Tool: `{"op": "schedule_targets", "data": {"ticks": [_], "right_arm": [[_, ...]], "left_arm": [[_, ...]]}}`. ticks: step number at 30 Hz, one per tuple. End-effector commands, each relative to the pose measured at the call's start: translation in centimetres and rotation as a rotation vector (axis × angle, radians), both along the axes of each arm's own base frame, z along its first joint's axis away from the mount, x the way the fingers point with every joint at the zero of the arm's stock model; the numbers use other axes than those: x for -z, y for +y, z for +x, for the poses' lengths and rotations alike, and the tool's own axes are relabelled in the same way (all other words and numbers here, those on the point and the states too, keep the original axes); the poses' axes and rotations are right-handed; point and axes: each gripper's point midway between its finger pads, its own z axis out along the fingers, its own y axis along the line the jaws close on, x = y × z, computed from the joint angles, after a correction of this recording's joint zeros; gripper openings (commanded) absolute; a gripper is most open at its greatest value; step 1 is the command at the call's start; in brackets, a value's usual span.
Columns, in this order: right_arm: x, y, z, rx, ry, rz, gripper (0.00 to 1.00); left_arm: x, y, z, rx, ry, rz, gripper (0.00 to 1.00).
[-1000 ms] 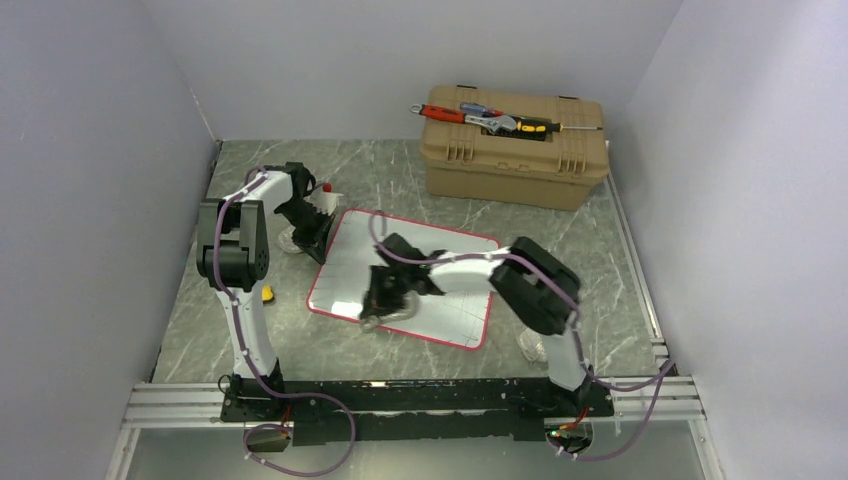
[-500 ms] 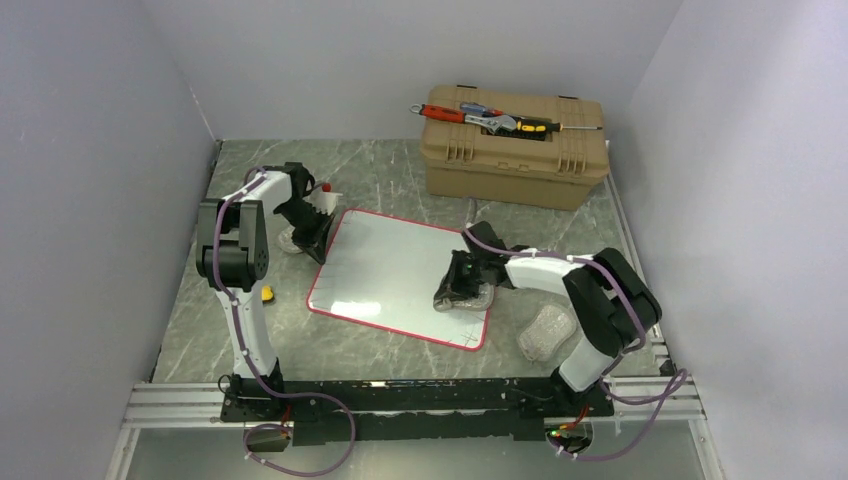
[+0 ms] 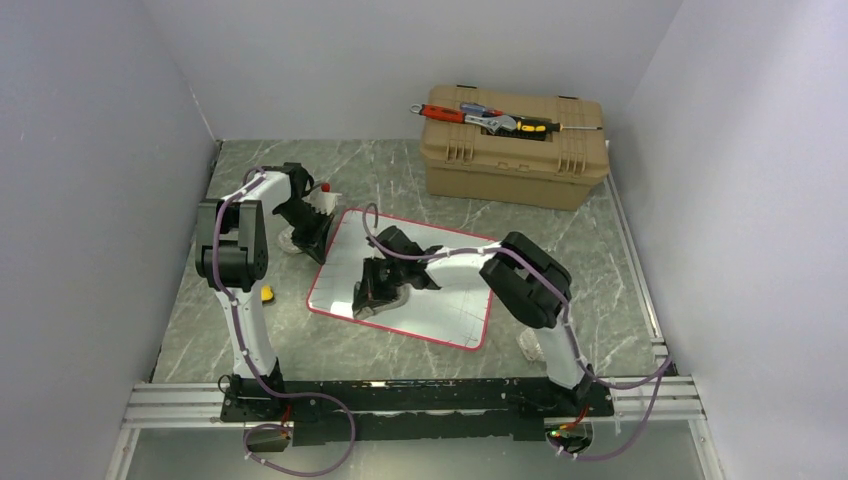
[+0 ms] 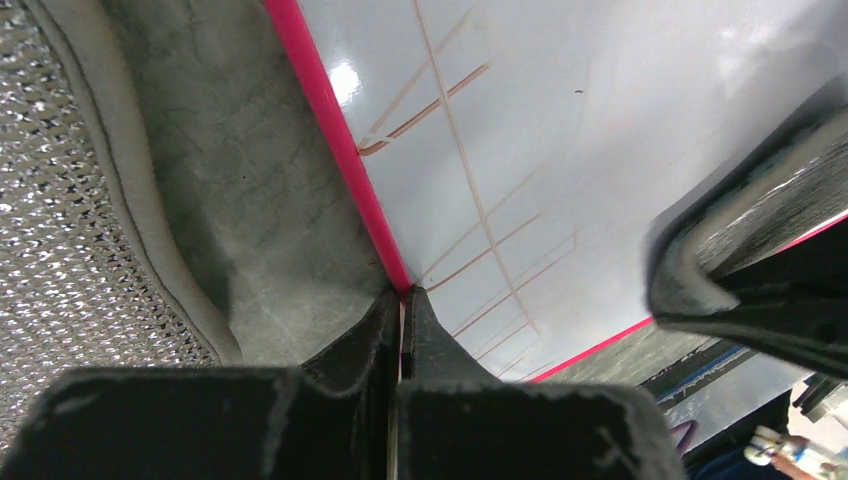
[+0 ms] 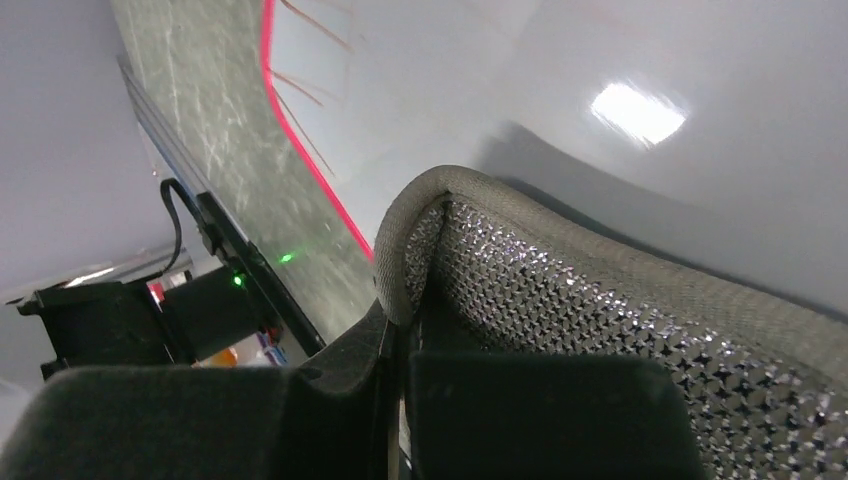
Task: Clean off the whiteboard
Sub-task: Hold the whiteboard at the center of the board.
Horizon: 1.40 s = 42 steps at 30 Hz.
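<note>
The whiteboard (image 3: 440,308), glossy white with a thin red rim, lies flat on the marble table. Thin brown pen lines (image 4: 470,170) cross its left part. My right gripper (image 3: 372,298) reaches over the board's left half, shut on a silver mesh scrub pad (image 5: 600,330) that is pressed flat on the whiteboard (image 5: 500,80). My left gripper (image 3: 318,243) is shut with nothing between its fingers. Its tips (image 4: 403,293) rest against the red rim (image 4: 335,150) at the board's left edge.
A second silver pad (image 4: 60,200) lies on the table beside the left gripper, and a third (image 3: 530,346) shows behind the right arm. A tan toolbox (image 3: 515,160) with hand tools (image 3: 490,118) on its lid stands at the back right. A small yellow item (image 3: 267,293) lies by the left arm.
The right gripper swept the pad from the board's left part to its right edge, then back to the left part. The left arm has stayed put.
</note>
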Motion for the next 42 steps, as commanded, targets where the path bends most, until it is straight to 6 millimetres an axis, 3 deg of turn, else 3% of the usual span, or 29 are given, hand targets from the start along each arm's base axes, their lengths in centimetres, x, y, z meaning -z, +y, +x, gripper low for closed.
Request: {"op": "schedule_targets", "data": {"ticks": [1, 4, 5, 8, 12, 15, 17, 19, 22, 25, 27, 32, 35, 36, 41, 42], "right_arm": [[6.7, -12.9, -1.9, 0.148, 0.125, -0.402, 0.00], [5.8, -20.5, -2.9, 0.296, 0.170, -0.395, 0.00], [6.4, -23.5, -4.7, 0.350, 0.210, -0.402, 0.00], [5.9, -26.4, -7.1, 0.398, 0.211, -0.416, 0.00], [7.1, -26.1, -9.5, 0.384, 0.263, -0.437, 0.00], [8.2, -21.6, -10.9, 0.244, 0.282, -0.443, 0.00], [8.4, -16.7, -10.9, 0.132, 0.277, -0.390, 0.00], [9.2, -15.3, -11.4, 0.063, 0.306, -0.443, 0.00], [7.9, -18.3, -11.3, 0.145, 0.260, -0.511, 0.00], [7.1, -24.4, -12.5, 0.277, 0.281, -0.593, 0.00], [6.3, -27.2, -13.4, 0.336, 0.266, -0.636, 0.00], [5.6, -29.8, -14.8, 0.414, 0.267, -0.638, 0.00], [6.4, -28.0, -14.0, 0.384, 0.271, -0.581, 0.00], [6.6, -26.6, -13.2, 0.358, 0.264, -0.567, 0.00], [6.7, -16.3, -8.1, 0.190, 0.195, -0.460, 0.00], [6.0, -14.4, -7.2, 0.152, 0.171, -0.438, 0.00]], "left_arm": [[2.4, 0.8, -1.4, 0.048, 0.042, 0.046, 0.03], [2.5, 0.8, -1.4, 0.053, 0.041, 0.038, 0.03], [2.6, 0.8, -1.4, 0.053, 0.042, 0.037, 0.03], [2.7, 0.9, -1.4, 0.057, 0.039, 0.036, 0.03], [2.8, 0.8, -1.2, 0.057, 0.043, 0.031, 0.03], [2.7, 0.6, -1.2, 0.051, 0.043, 0.025, 0.03], [2.6, 0.7, -1.1, 0.050, 0.041, 0.027, 0.03], [2.6, 0.7, -1.2, 0.052, 0.042, 0.032, 0.03], [2.5, 0.8, -1.1, 0.056, 0.040, 0.033, 0.03], [2.3, 0.7, -0.7, 0.055, 0.031, 0.029, 0.03], [2.1, 0.7, -0.5, 0.054, 0.027, 0.029, 0.03], [2.0, 0.7, -0.5, 0.049, 0.024, 0.022, 0.03], [1.8, 0.4, -0.4, 0.046, 0.022, 0.009, 0.03], [1.6, 0.3, -0.3, 0.046, 0.020, 0.004, 0.03], [-0.3, -0.2, 0.4, 0.045, -0.008, -0.028, 0.03], [-0.6, -0.3, 0.5, 0.048, -0.012, -0.034, 0.03]]}}
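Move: The right hand, gripping a mesh pad on the whiteboard near its near-left edge, has the board's middle about 10 cm to its right and 5 cm ahead, about at pad height. The board's near-right corner is some 26 cm right and 12 cm back. The left fingertips rest on the board's left rim, with its middle some 19 cm to their right and 4 cm back. A second mesh pad lies about 7 cm left and 5 cm ahead of them. Sweeping rightward about 21 cm across the whiteboard, the right hand swings back left some 13 cm while drawing nearer the base, then goes right again and finally reverses left and slightly forward, ending over the near rim. It keeps the mesh pad pinched and low over the board, the wrist swinging roughly 20 degrees clockwise and back with the strokes. The left hand stays put, shut fingers still on the left rim. ##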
